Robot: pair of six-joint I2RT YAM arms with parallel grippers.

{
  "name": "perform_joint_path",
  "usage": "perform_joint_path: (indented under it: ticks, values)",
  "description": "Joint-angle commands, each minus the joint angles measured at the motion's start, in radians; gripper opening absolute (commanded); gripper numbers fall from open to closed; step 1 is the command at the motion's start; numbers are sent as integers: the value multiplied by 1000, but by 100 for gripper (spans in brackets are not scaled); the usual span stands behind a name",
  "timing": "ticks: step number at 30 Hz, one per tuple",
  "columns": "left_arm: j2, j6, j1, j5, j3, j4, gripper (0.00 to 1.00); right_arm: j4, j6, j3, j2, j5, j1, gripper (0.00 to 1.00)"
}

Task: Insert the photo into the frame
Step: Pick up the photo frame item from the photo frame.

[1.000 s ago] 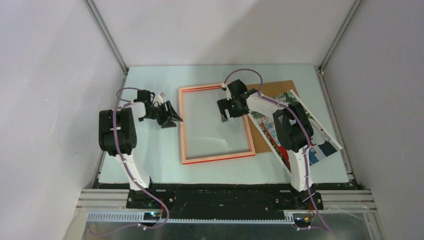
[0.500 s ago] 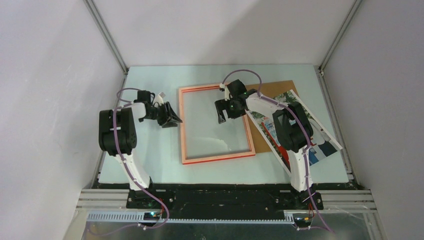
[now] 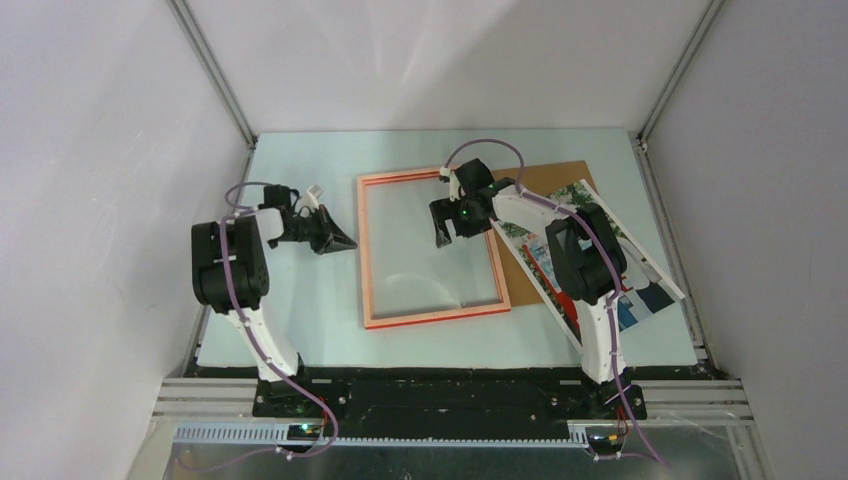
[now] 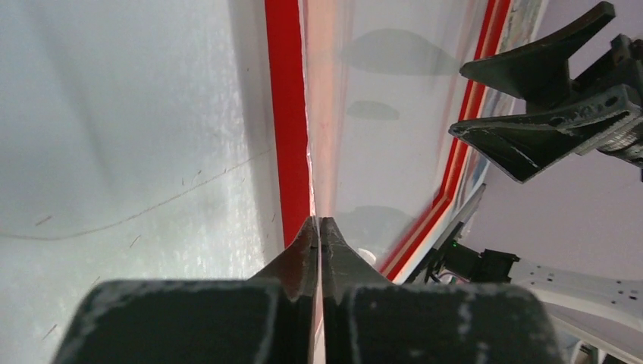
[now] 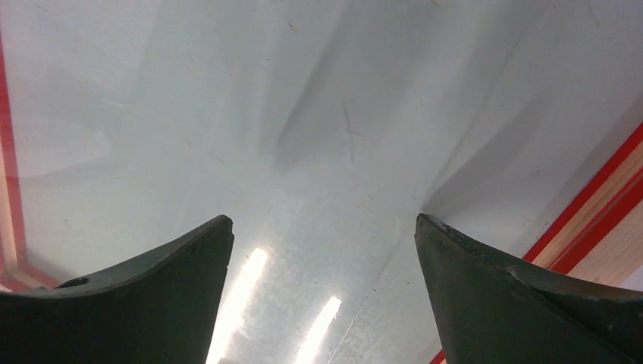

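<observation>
The frame [image 3: 430, 313] lies flat mid-table, pale orange-pink back up, with a red rim and a clear pane inside. My left gripper [image 3: 348, 242] is shut just left of the frame's left rail and pinches the edge of the thin clear pane. In the left wrist view its gripper [image 4: 318, 221] points along the red rail [image 4: 292, 152]. My right gripper [image 3: 447, 230] hangs open over the pane near the frame's upper right. In the right wrist view this gripper [image 5: 322, 220] is wide apart above the glass, with the red rail [image 5: 599, 205] at the right. The photo [image 3: 648, 290] lies picture-up at the right, partly under the right arm.
A brown backing board [image 3: 555, 175] lies under the photo, right of the frame. The table's left edge [image 3: 225, 250] and an enclosure post are close behind the left arm. White walls enclose the table on three sides.
My left gripper has gone from open to shut and drawn slightly left, away from the frame. The right gripper shifted a little left, then held still. Frame and photo have not moved.
</observation>
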Motion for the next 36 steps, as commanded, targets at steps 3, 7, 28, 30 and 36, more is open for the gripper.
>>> perform_joint_path:
  ticks: [3, 7, 28, 30, 36]
  values:
    - [-92, 29, 53, 94, -27, 14, 0, 2, 4, -1, -61, -33, -2, 96]
    - [-103, 37, 56, 109, -31, 14, 2, 3, -3, -4, -88, -35, 3, 97]
    - [15, 73, 56, 100, -23, 15, 26, 17, -19, -9, 4, -22, -2, 96]
    - [19, 75, 56, 100, -27, 17, 27, 17, -16, -7, 12, -28, -3, 96]
    - [38, 77, 56, 113, -36, 31, 33, 18, -5, -4, 33, -59, -5, 96]
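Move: My left hand has its shut fingers on the left edge of the clear sheet. The frame's left rail, where I take that edge, has its middle about 2 cm to the right, 1 cm back and 2 cm below. The sheet's own middle lies some 16 cm to the right, level in depth. From my open right hand, the left rail is about 15 cm left and 2 cm back, and the right rail some 10 cm right and 2 cm back. With my left hand I keep the pinch on the clear sheet's edge, lift it about 2 cm and draw it roughly 1 cm left, out over the frame's left rail. Then I part the fingers to about a third and sink some 2.5 cm beside the rail, easing off the pinch. My right hand, wide open over the sheet, rises about 1.5 cm and settles back. ##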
